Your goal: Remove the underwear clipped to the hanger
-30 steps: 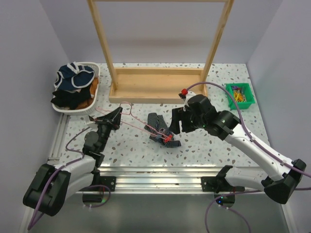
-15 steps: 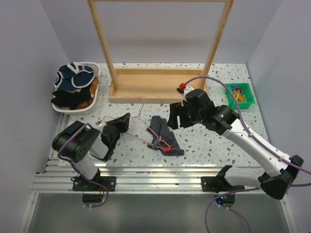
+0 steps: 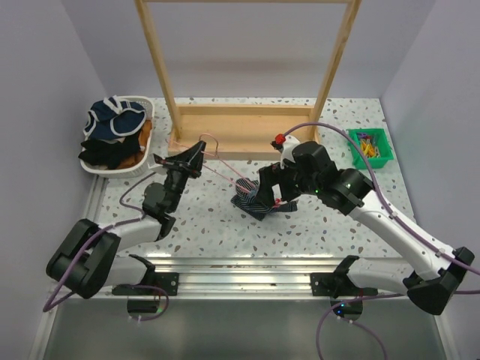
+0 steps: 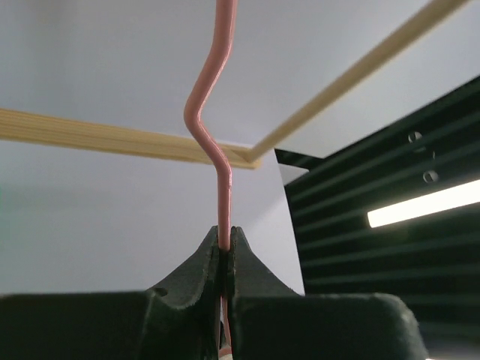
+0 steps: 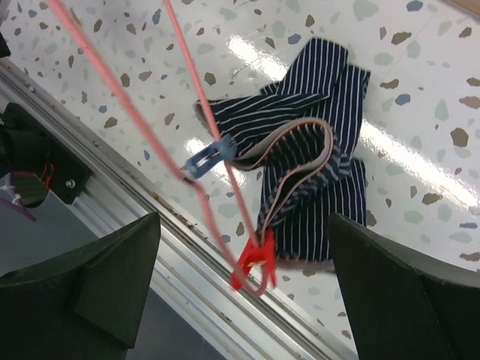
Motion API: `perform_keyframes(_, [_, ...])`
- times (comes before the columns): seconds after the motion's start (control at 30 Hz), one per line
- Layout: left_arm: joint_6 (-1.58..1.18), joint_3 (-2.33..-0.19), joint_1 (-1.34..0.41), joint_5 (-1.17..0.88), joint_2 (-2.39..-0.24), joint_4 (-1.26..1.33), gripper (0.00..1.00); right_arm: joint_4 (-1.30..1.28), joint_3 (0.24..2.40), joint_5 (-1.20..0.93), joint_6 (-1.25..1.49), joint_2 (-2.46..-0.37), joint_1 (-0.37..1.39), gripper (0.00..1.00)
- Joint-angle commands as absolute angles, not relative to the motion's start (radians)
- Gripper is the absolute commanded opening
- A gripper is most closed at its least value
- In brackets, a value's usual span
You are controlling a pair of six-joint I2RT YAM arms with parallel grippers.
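The pink wire hanger (image 3: 225,171) slants from my left gripper (image 3: 191,157) down to the right. In the left wrist view that gripper (image 4: 225,231) is shut on the hanger (image 4: 204,112) near its hook. The pinstriped navy underwear (image 3: 251,199) is bunched under the hanger's low end. A red clip (image 5: 251,266) and a blue clip (image 5: 206,159) on the wire (image 5: 135,112) hold the underwear (image 5: 315,150). My right gripper (image 3: 274,193) hovers over it, open wide (image 5: 244,217), with the red clip between its fingers (image 5: 112,277) and touching neither.
A big wooden frame (image 3: 244,127) stands behind the hanger. A white basket (image 3: 142,161) with a heap of clothes is at the back left, and a green bin (image 3: 370,148) of clips at the back right. Aluminium rails (image 3: 240,270) run along the near edge.
My left gripper has swung up and back toward the wooden frame, raising the hanger's hook end. The underwear has slid right with it. My right gripper has opened wider and come over the red clip.
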State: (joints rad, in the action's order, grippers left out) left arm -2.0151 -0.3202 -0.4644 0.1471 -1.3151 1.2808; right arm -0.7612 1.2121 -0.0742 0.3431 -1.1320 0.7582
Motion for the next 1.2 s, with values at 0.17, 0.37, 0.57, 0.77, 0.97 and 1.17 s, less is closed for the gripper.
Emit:
perform_keyframes(0.17, [-2.204, -0.338, -0.48, 0.037, -1.149, 1.092, 0.0, -0.632, 1.281, -0.178, 0.128, -1.17, 0.768, 0.95])
perform_keyframes(0.37, [-2.194, -0.337, -0.483, 0.026, -1.131, 1.062, 0.0, -0.683, 1.338, -0.264, 0.09, -1.23, 0.814, 0.93])
perform_keyframes(0.57, [-2.181, -0.362, -0.491, 0.015, -1.134, 1.039, 0.0, -0.655, 1.356, -0.224, 0.152, -1.305, 0.893, 0.82])
perform_keyframes(0.77, [-2.181, -0.365, -0.492, 0.005, -1.131, 1.057, 0.0, -0.68, 1.368, -0.141, 0.187, -1.341, 0.908, 0.09])
perform_keyframes(0.97, [-2.05, -0.422, -0.462, -0.176, -1.15, 0.971, 0.29, -0.82, 1.448, -0.029, 0.181, -1.368, 0.908, 0.0])
perform_keyframes(1.17, [-1.861, -0.457, -0.39, -0.296, -1.155, 0.87, 0.8, -1.103, 1.624, -0.015, 0.161, -1.473, 0.908, 0.0])
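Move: From the open right hand, the hanger wire it will pinch runs about 8 cm to the left, 2 cm farther out and 1 cm lower. The blue clip sits roughly 3 cm ahead, 4 cm left and 6 cm below; the red clip 3 cm back, 3 cm right, 7 cm below; the underwear some 2 cm ahead, straight below by 14 cm. From the left hand, gripping the hanger near its hook, that wire stretch is roughly 10 cm right, 8 cm back, 6 cm lower. Leftwards by nearly 8 cm, rising slightly and then dipping, the right hand turns some 20 degrees counter-clockwise, shuts its fingers on the hanger wire above the clips, then eases back right a couple of centimetres. The left hand bobs up 3 cm and settles back, drifting back and right with the hanger, then opens and lets go. ##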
